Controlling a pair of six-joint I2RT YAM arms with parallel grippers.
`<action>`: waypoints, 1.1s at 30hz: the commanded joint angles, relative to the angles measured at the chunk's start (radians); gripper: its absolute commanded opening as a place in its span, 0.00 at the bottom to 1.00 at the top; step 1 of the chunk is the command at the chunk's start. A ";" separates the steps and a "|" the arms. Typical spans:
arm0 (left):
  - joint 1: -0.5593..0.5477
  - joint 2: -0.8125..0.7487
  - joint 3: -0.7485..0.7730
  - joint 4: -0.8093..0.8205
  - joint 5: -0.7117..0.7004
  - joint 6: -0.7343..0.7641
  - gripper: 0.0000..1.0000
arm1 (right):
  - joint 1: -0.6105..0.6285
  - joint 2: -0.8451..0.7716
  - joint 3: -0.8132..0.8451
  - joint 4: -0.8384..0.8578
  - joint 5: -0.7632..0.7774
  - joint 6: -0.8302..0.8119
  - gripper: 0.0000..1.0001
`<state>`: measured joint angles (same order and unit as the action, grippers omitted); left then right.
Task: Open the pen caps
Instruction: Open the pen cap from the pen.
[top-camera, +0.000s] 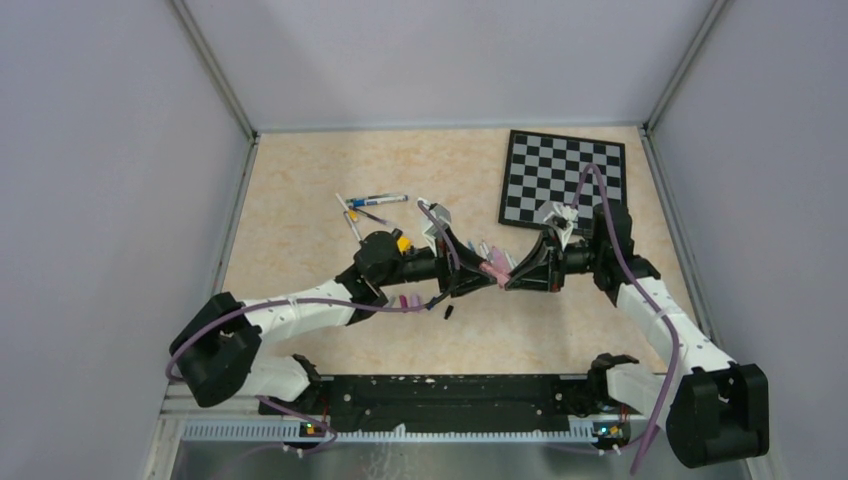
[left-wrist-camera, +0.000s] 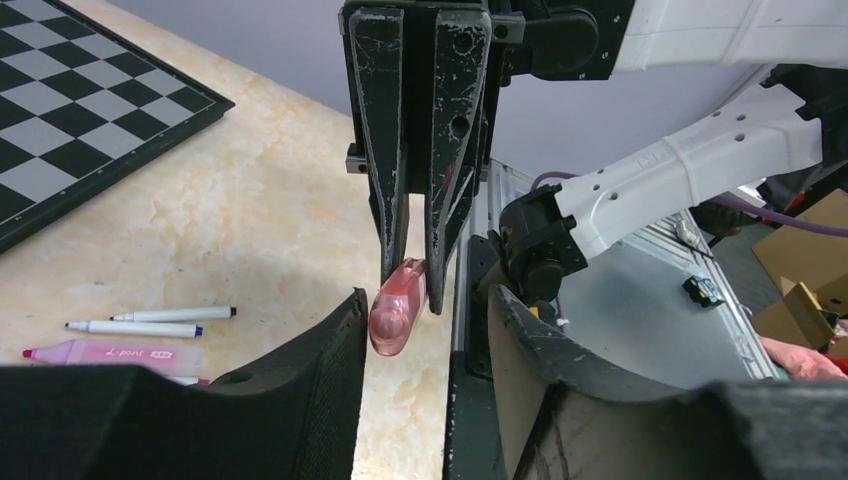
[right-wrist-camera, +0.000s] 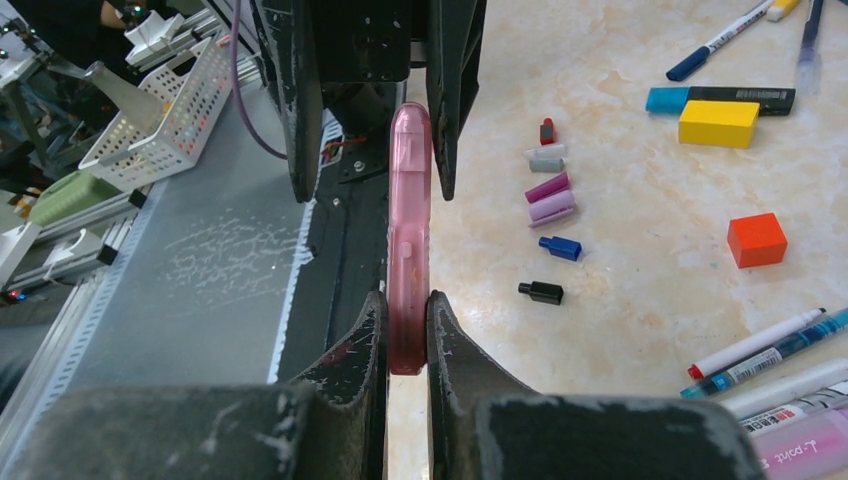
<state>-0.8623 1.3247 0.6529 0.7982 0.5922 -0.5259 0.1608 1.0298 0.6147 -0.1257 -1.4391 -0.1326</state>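
Observation:
A translucent pink pen (right-wrist-camera: 408, 220) hangs level above the table between both arms (top-camera: 493, 268). My right gripper (right-wrist-camera: 407, 300) is shut on its barrel. The rounded pink cap end (left-wrist-camera: 395, 315) sits between the fingers of my left gripper (left-wrist-camera: 427, 300), which stands open around it with a clear gap showing on only one side. Several loose pen caps lie on the table below: red (right-wrist-camera: 547, 131), grey (right-wrist-camera: 545, 160), purple (right-wrist-camera: 552, 207), blue (right-wrist-camera: 560, 247) and black (right-wrist-camera: 541, 292).
Other pens lie at the table's back left (top-camera: 375, 205) and near the right gripper (right-wrist-camera: 760, 345), with a pink highlighter (left-wrist-camera: 110, 353). A yellow block (right-wrist-camera: 718, 122) and a red cube (right-wrist-camera: 757, 240) sit nearby. A chessboard (top-camera: 565, 180) lies at the back right.

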 joint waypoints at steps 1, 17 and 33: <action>-0.009 0.020 0.042 0.075 -0.007 -0.001 0.49 | 0.014 0.004 -0.008 0.067 -0.032 0.012 0.00; -0.014 0.021 0.026 0.120 -0.011 -0.032 0.00 | 0.014 0.004 -0.015 0.093 -0.014 0.044 0.04; -0.029 0.019 0.028 0.074 -0.072 -0.010 0.00 | 0.039 0.017 -0.013 0.224 0.002 0.232 0.27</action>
<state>-0.8852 1.3533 0.6594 0.8371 0.5358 -0.5507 0.1814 1.0412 0.5957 0.0483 -1.4387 0.0753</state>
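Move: Just in front of the left fingertips, the pink pen held by the right hand has its middle about 2 cm to the left hand's right and 1 cm forward, roughly level. From the right hand the pen's middle is some 3 cm left and 1 cm forward. On the table, about 15 cm below the left hand, the pink highlighter lies roughly 12 cm ahead and 3 cm right, the black cap 10 cm left and 2 cm back, and the red cube 11 cm left and 12 cm ahead. Closing from about half open onto the far end of the pink pen, the left hand eases under 1 cm right and pinches the pen between its pads, then keeps that grip nearly still. Only afterwards do the right fingers part to about a third open, letting go of the near end, while the right hand creeps up by some 0.5 cm and stays around the pen. ##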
